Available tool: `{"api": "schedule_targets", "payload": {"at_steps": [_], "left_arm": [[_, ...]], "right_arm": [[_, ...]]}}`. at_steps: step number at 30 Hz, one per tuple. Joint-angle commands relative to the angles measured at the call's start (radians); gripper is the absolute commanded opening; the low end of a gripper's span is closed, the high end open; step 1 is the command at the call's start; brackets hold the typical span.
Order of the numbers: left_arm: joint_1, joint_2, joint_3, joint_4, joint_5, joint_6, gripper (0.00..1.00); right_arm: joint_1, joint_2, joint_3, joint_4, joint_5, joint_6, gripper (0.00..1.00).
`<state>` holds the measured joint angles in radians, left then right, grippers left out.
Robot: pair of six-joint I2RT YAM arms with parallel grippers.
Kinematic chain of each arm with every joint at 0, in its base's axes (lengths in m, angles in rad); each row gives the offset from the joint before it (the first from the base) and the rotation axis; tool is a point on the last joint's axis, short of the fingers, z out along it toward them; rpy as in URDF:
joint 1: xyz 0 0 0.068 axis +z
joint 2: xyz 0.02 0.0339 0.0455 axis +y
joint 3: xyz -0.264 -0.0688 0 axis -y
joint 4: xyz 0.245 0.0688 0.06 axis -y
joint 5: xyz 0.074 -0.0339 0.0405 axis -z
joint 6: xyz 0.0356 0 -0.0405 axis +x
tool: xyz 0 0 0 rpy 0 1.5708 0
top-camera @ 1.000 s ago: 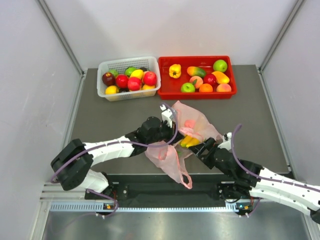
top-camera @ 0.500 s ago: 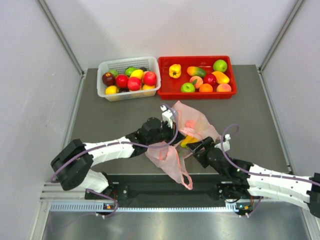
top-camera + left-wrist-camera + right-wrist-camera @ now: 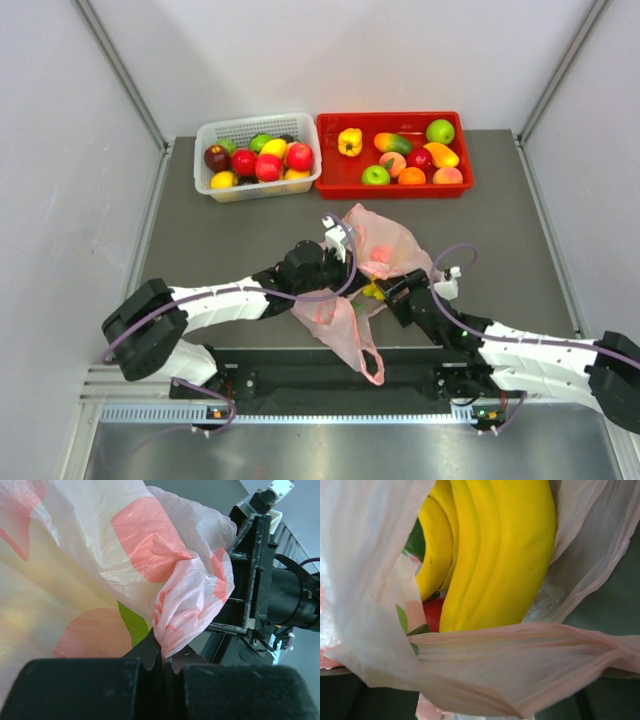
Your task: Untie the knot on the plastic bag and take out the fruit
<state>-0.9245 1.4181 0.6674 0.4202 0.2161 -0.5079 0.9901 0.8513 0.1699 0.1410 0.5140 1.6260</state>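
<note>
The pink plastic bag (image 3: pixel 388 250) lies crumpled at the table's near middle. My left gripper (image 3: pixel 338 282) is shut on a bunched fold of the bag's plastic (image 3: pixel 190 600), pinched between its jaws (image 3: pixel 162 655). My right gripper (image 3: pixel 388 291) is pushed into the bag's mouth from the right. In the right wrist view a band of bag plastic (image 3: pixel 520 660) covers its fingers. Just ahead of it lie the fruit: a yellow banana bunch (image 3: pixel 490 555) and a small red fruit (image 3: pixel 432 612). A bit of banana (image 3: pixel 372 291) shows from above. The knot is out of view.
A white basket (image 3: pixel 260 191) full of fruit stands at the back left, with a red tray (image 3: pixel 400 189) of fruit beside it. One loop handle (image 3: pixel 368 352) of the bag hangs over the table's near edge. The right arm's black gripper body (image 3: pixel 280 600) is close to my left jaws.
The right gripper has slid forward into the bag's mouth, up to the bananas. The left gripper has kept its hold and barely moved.
</note>
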Motion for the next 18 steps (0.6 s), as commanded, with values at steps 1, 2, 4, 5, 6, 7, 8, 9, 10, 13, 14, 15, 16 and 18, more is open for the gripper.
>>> {"api": "schedule_targets", "payload": {"at_steps": [1, 2, 4, 5, 6, 7, 8, 9, 10, 13, 14, 15, 16, 18], "left_arm": [[-0.008, -0.036, -0.009, 0.081, 0.014, -0.015, 0.0], [-0.01, -0.036, -0.011, 0.083, 0.014, -0.017, 0.0], [-0.01, -0.039, -0.012, 0.088, 0.017, -0.018, 0.0], [-0.01, -0.039, -0.012, 0.089, 0.016, -0.02, 0.0], [-0.01, -0.042, -0.012, 0.088, 0.019, -0.02, 0.0], [-0.01, -0.042, -0.012, 0.089, 0.02, -0.018, 0.0], [-0.01, -0.044, -0.014, 0.089, 0.019, -0.02, 0.0], [-0.01, -0.045, -0.014, 0.088, 0.017, -0.017, 0.0], [-0.01, -0.048, -0.015, 0.086, 0.016, -0.017, 0.0], [-0.01, -0.05, -0.02, 0.081, 0.011, -0.011, 0.0], [-0.01, -0.054, -0.02, 0.075, 0.008, -0.009, 0.0], [-0.01, -0.059, -0.022, 0.069, 0.003, -0.001, 0.0], [-0.011, -0.061, -0.022, 0.065, -0.004, 0.002, 0.0], [-0.01, -0.071, -0.023, 0.042, -0.012, 0.02, 0.0]], "right_arm": [[-0.03, 0.06, -0.003, 0.112, -0.031, -0.005, 0.71], [-0.036, 0.092, -0.004, 0.124, -0.037, -0.005, 0.71], [-0.047, 0.12, -0.007, 0.167, -0.06, -0.006, 0.71], [-0.048, 0.146, -0.01, 0.184, -0.074, -0.006, 0.7], [-0.053, 0.156, -0.012, 0.199, -0.083, -0.008, 0.69], [-0.057, 0.167, -0.015, 0.231, -0.091, -0.012, 0.61], [-0.06, 0.179, -0.018, 0.244, -0.098, -0.014, 0.54], [-0.062, 0.183, -0.02, 0.253, -0.101, -0.024, 0.46], [-0.071, 0.183, -0.021, 0.261, -0.104, -0.032, 0.4], [-0.09, 0.146, -0.026, 0.243, -0.121, -0.07, 0.21], [-0.091, 0.105, -0.024, 0.202, -0.124, -0.08, 0.13], [-0.094, 0.076, -0.021, 0.172, -0.123, -0.107, 0.1], [-0.099, 0.015, -0.011, 0.137, -0.12, -0.123, 0.07], [-0.106, -0.058, 0.005, -0.001, -0.115, -0.181, 0.04]]}}
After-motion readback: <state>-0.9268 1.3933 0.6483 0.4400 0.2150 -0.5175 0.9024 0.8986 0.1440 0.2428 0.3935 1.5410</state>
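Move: The bananas lie in the open bag just ahead of the right gripper, their middle about 4 cm farther out, 3 cm to its left and 3 cm lower. A red fruit sits deeper, some 3 cm ahead, 6 cm left and 5 cm below the right hand, while the loose bag handle trails about 14 cm back and 5 cm left. From the left gripper, the bananas are roughly 5 cm right, 1 cm back and 8 cm below. Sink the open right gripper about 2.5 cm at the bag's mouth, past the rim strip lying across its fingers, down onto the near end of the bananas. Close the fingers by about half to pinch that end, then draw up roughly 2 cm. Keep the left gripper shut on the bag, holding it almost still. ##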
